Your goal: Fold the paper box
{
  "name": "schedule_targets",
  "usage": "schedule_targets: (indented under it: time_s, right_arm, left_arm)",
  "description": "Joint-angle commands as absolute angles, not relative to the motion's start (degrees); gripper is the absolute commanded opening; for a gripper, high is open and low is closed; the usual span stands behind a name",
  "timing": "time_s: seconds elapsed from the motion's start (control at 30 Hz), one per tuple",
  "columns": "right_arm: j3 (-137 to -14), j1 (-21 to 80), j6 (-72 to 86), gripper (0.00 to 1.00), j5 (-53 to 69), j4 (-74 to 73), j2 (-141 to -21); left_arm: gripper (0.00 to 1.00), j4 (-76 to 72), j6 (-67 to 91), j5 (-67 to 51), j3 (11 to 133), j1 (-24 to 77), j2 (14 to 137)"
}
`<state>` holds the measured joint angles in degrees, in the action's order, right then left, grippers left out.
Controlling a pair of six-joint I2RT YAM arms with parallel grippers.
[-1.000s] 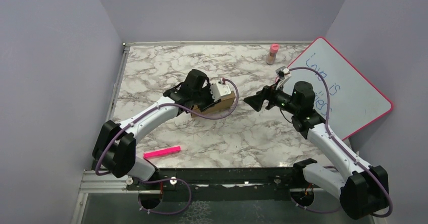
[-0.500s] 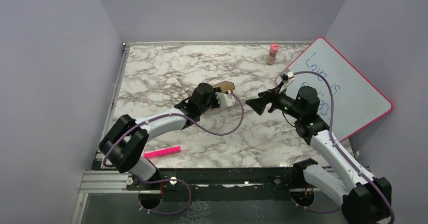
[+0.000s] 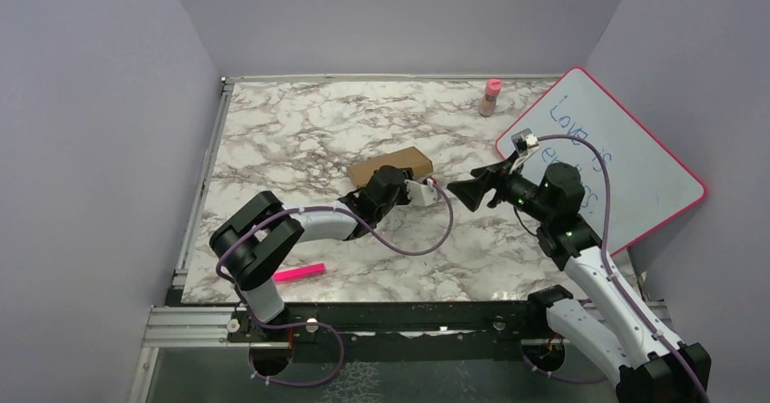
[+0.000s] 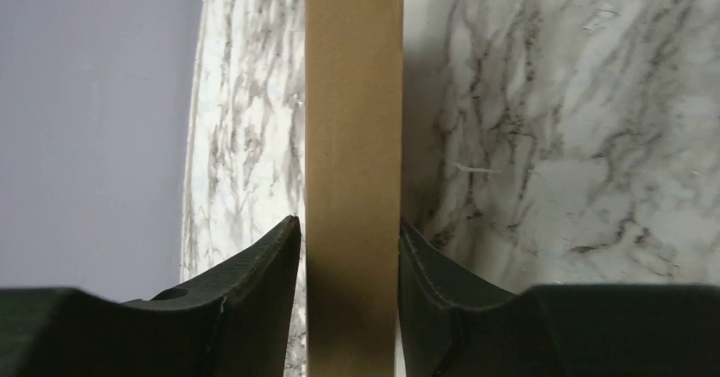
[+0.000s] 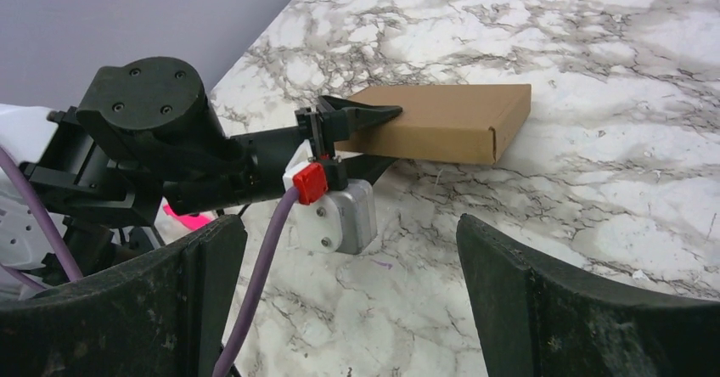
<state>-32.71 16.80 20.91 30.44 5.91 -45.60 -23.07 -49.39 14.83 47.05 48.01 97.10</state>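
Observation:
The paper box (image 3: 390, 164) is a flat, closed brown cardboard box held up at one end mid-table, also seen in the right wrist view (image 5: 450, 118). My left gripper (image 3: 380, 180) straddles its near end, one finger over the top (image 5: 361, 114) and one underneath. In the left wrist view the box edge (image 4: 352, 97) runs between the jaws of the left gripper (image 4: 348, 224). One pad touches the cardboard and a thin gap shows at the other. My right gripper (image 3: 454, 190) hovers wide open to the right of the box and holds nothing (image 5: 346, 222).
A pink marker (image 3: 291, 273) lies near the front left. A pink-capped bottle (image 3: 491, 97) stands at the back. A pink-framed whiteboard (image 3: 626, 176) leans at the right wall. The left arm's purple cable (image 3: 436, 230) loops over the table between the arms.
The left arm swung the box down and rightward, and it is still held up off the table at the gripper's end. Its jaws have eased slightly. The right gripper drifted a little higher, still open.

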Motion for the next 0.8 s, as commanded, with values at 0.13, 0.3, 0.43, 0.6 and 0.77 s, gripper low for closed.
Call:
schedule_targets:
  time_s: [0.13, 0.3, 0.43, 0.6, 0.77]
  right_arm:
    - [-33.0, 16.7, 19.6, 1.00, 25.2, 1.2, -41.9]
    - [-34.1, 16.6, 18.5, 1.00, 22.1, -2.4, -41.1]
    - [-34.8, 16.7, 18.1, 1.00, 19.8, -4.2, -40.6]
    - [-36.1, 16.7, 17.2, 1.00, 13.4, -7.9, -39.4]
    - [-37.5, 16.6, 17.0, 1.00, 8.0, -11.1, -37.5]
  left_arm:
    - [0.58, -17.0, -44.9, 9.1, 45.0, 50.7, 93.7]
    - [0.66, -8.8, -39.0, 0.3, 47.9, 50.6, 92.2]
    - [0.72, -6.6, -33.6, -3.5, 49.7, 50.6, 90.6]
    - [0.89, -7.6, -24.0, -3.9, 51.6, 48.1, 87.5]
    - [0.99, -9.5, -14.2, -5.7, 53.9, 40.3, 84.2]
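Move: The left fingers are around the box's near edge, with its middle about 3 cm ahead of, 3 cm left of and 2 cm below the hand. The pink-capped bottle stands some 19 cm ahead and 18 cm right, and the pink bar lies about 20 cm back and 23 cm left, both roughly 6 cm lower. From the right hand the box is about 11 cm ahead, 15 cm left and 16 cm below. The left fingers let go of the box's near edge, opening from partly open to nearly full while the hand draws back about 6 cm, sinks 3 cm and drifts 3 cm right. It then climbs some 5 cm, with a small swing forward, the wrist tilting about 20 degrees further down. The wide-open right hand backs off about 5 cm to its right, turning clockwise. ##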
